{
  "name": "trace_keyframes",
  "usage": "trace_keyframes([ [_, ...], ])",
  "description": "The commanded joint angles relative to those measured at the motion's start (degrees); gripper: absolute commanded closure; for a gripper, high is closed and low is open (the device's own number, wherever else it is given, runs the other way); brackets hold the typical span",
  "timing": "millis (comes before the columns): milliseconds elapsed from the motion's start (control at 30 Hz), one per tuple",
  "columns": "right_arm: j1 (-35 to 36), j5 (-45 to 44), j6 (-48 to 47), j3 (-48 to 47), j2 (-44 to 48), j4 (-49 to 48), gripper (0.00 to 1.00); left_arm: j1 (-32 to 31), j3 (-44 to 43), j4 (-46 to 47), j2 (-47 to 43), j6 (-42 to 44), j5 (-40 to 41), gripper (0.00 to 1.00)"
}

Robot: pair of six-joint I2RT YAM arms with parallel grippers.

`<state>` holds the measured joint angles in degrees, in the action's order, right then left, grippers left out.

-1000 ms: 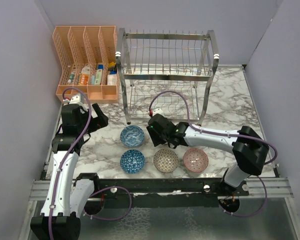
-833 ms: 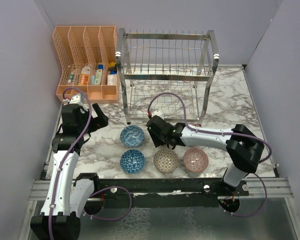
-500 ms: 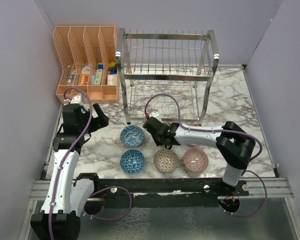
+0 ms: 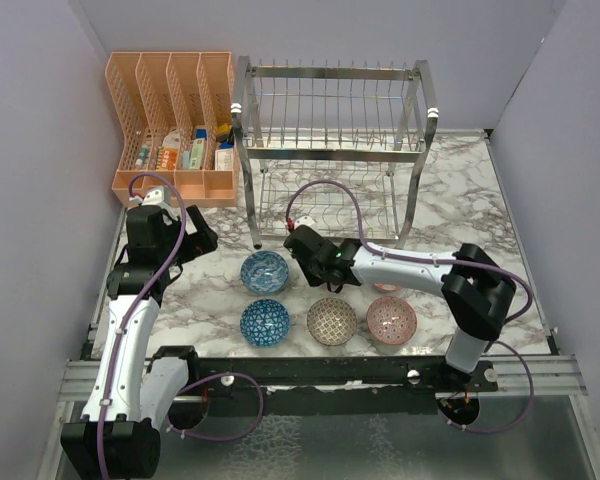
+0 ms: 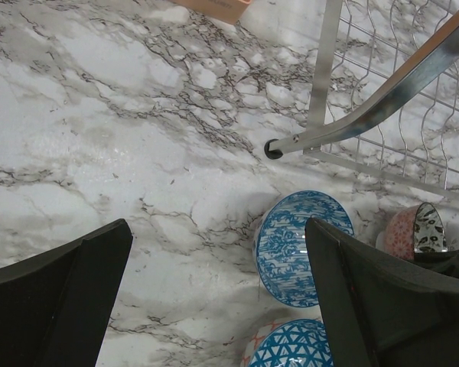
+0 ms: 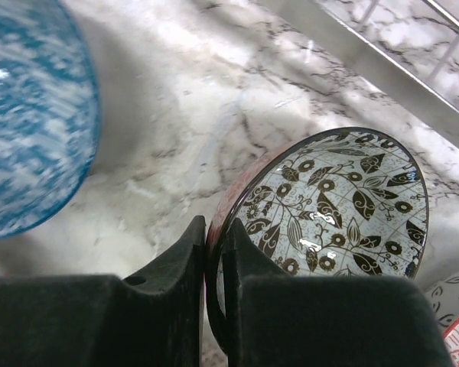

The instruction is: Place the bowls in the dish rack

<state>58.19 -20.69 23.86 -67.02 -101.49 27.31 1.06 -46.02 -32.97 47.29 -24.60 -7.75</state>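
Note:
My right gripper (image 6: 214, 229) is shut on the rim of the dark-and-white bowl (image 6: 333, 199), one finger inside and one on its reddish outside. From above the right gripper (image 4: 328, 276) hides that bowl, just in front of the dish rack (image 4: 330, 140). A blue flowered bowl (image 4: 265, 271) lies to its left. In front stand a blue triangle-patterned bowl (image 4: 265, 322), a brown-beige bowl (image 4: 332, 320) and a pink bowl (image 4: 391, 318). My left gripper (image 5: 222, 306) hangs open above bare marble, left of the blue flowered bowl (image 5: 302, 248).
An orange mesh organizer (image 4: 175, 120) with small packets stands at the back left beside the rack. A rack leg (image 5: 321, 69) and its curved foot bar (image 5: 382, 99) stand close behind the blue bowls. Purple walls close in both sides.
My right gripper has stayed nearly in place over the dark-and-white bowl, and its fingers have closed on the rim. The left arm has not moved.

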Motion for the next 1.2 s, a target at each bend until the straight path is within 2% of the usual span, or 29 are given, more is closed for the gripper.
trace_keyframes([
  [0, 0.5, 8.8, -2.1, -1.5, 7.8, -1.7, 0.99, 0.3, 0.2, 1.4, 0.2, 0.9, -0.8, 0.01],
  [233, 0.4, 18.1, -2.5, 0.7, 14.7, -8.6, 0.99, 0.3, 0.0, 1.6, 0.5, 0.6, -1.3, 0.01],
  [400, 0.4, 26.9, -1.3, 2.0, 15.8, -12.5, 0.99, 0.3, -1.0, 1.3, 0.4, 0.3, -1.4, 0.01],
  [633, 0.4, 39.9, 3.6, 5.8, 17.1, -23.1, 0.99, 0.3, -5.5, 0.5, 1.2, 0.4, -2.2, 0.01],
  [833, 0.1, 42.9, 7.3, 7.1, 17.0, -29.3, 0.99, 0.3, -7.5, 0.3, 1.3, 0.3, -2.8, 0.01],
  [1167, -3.7, 52.8, 15.3, 9.3, 14.1, -38.7, 0.99, 0.3, -10.6, 0.0, 1.1, -0.1, -3.5, 0.01],
])
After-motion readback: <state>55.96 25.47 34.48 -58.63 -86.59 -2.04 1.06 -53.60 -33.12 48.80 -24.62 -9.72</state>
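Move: The right hand already pinches the floral bowl by its rim. From that hand the near blue bowl lies some 13 cm left and 9 cm back, the far blue bowl about 13 cm left and 3 cm ahead, the beige bowl about 3 cm right and 8 cm back, all slightly lower; the rack's front bottom rail is roughly 11 cm ahead, 2 cm right. From the empty left hand the near blue bowl is about 14 cm right, 11 cm back and 17 cm below. Keeping its pinch on the rim of the floral bowl, the right hand lifts it steeply while swinging left, draws it back away from the rack at nearly level height, then climbs again, some 14 cm up, 10 cm left and 8 cm back in all, to end high over about where the near blue bowl stands. The wrist rolls its left side up about 50 degrees and yaws counter-clockwise, so the fingers swing from steeply down to pointing left, while the left hand, empty and wide open, rises about 5 cm in the later half. ##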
